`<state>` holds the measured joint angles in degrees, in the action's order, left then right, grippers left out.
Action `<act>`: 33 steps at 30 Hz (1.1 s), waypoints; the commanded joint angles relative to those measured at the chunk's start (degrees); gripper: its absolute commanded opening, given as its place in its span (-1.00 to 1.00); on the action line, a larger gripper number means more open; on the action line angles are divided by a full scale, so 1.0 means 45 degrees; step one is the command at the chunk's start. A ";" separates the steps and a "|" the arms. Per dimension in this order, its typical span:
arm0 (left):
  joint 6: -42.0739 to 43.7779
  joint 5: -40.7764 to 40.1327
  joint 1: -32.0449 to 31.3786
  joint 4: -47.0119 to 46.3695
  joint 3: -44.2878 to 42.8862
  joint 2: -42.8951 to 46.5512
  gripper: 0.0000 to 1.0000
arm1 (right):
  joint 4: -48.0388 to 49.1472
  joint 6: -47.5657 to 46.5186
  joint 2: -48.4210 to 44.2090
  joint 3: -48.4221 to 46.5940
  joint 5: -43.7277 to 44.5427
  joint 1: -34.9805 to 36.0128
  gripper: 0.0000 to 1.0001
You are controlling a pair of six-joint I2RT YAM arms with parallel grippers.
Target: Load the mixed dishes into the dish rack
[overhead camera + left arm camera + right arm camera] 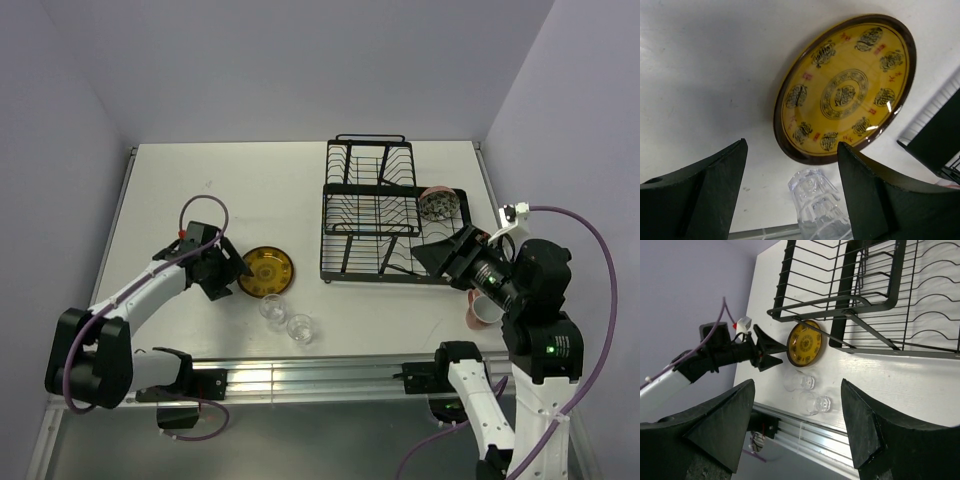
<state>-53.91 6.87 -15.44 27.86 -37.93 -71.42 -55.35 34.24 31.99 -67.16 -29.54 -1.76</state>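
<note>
The yellow-orange plate point(266, 271) point(845, 90) point(806, 342) lies flat on the table, left of the black wire dish rack point(380, 210) point(865, 300). Two clear tumblers point(272, 308) point(300, 328) stand just in front of the plate. My left gripper point(232, 270) point(792, 150) hangs open at the plate's left rim; one tumbler point(820, 205) shows low between its fingers, apart from both. The patterned bowl point(437, 203) sits at the rack's right end. My right gripper point(435, 255) point(797, 390) is open and empty at the rack's front right corner, facing the tumblers point(799, 381) point(815, 403).
A pink cup point(485, 310) sits beside the right arm near the table's right edge. A metal rail point(300, 375) runs along the near edge, close in front of the tumblers. A corner of the rack point(940, 135) shows to the right of the plate.
</note>
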 commanded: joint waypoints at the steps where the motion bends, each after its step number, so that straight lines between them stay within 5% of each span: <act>1: -0.0208 0.0270 0.0033 -0.1385 -0.0104 -0.0708 0.57 | -0.0081 -0.0576 0.0040 -0.0837 -0.0059 0.0332 0.54; 10: -0.0656 0.0113 0.0033 -0.2458 0.0499 -0.1238 0.50 | -0.0043 -0.0772 -0.0096 -0.0701 0.0236 0.0899 0.54; 22: -0.1731 0.0543 0.0072 -0.4801 0.2393 -0.1376 0.09 | 0.0035 -0.0968 -0.0077 -0.0819 0.0685 0.1231 0.55; 28: -0.1751 0.0406 0.0228 -0.4902 0.2824 -0.1220 -0.25 | -0.0102 -0.1163 0.0001 -0.1131 0.0978 0.1328 0.56; 31: -0.1692 0.0154 0.0306 -0.4746 0.2941 -0.0909 -0.58 | -0.0102 -0.1144 0.0040 -0.1209 0.0998 0.1368 0.56; 33: -0.1634 0.0055 0.0384 -0.4570 0.3019 -0.0693 -0.96 | -0.0102 -0.1163 0.0040 -0.1248 0.1017 0.1387 0.57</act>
<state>-62.70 10.61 -14.22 3.66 -26.13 -75.70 -56.25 30.20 31.99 -70.46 -25.87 3.95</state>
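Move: The left hand is poised just above the table, its open fingers beside the yellow plate: the plate's middle lies about 6 cm to the right, 4 cm ahead and some 4 cm below. The nearer glass stands about 5 cm back and 8 cm right; the second glass is roughly 10 cm back and 15 cm right, both near the hand's height. From the raised right hand the plate is about 36 cm left, 13 cm ahead and 32 cm below. Down about 3.5 cm, with a forward and slightly rightward reach of some 2 cm, the left hand brings its fingers to the plate's left rim on the side nearer the robot. The wrist rolls about 10 degrees, its left side dipping, as the fingers go from mostly open to almost shut and pinch that rim, one pad over it and one under. ##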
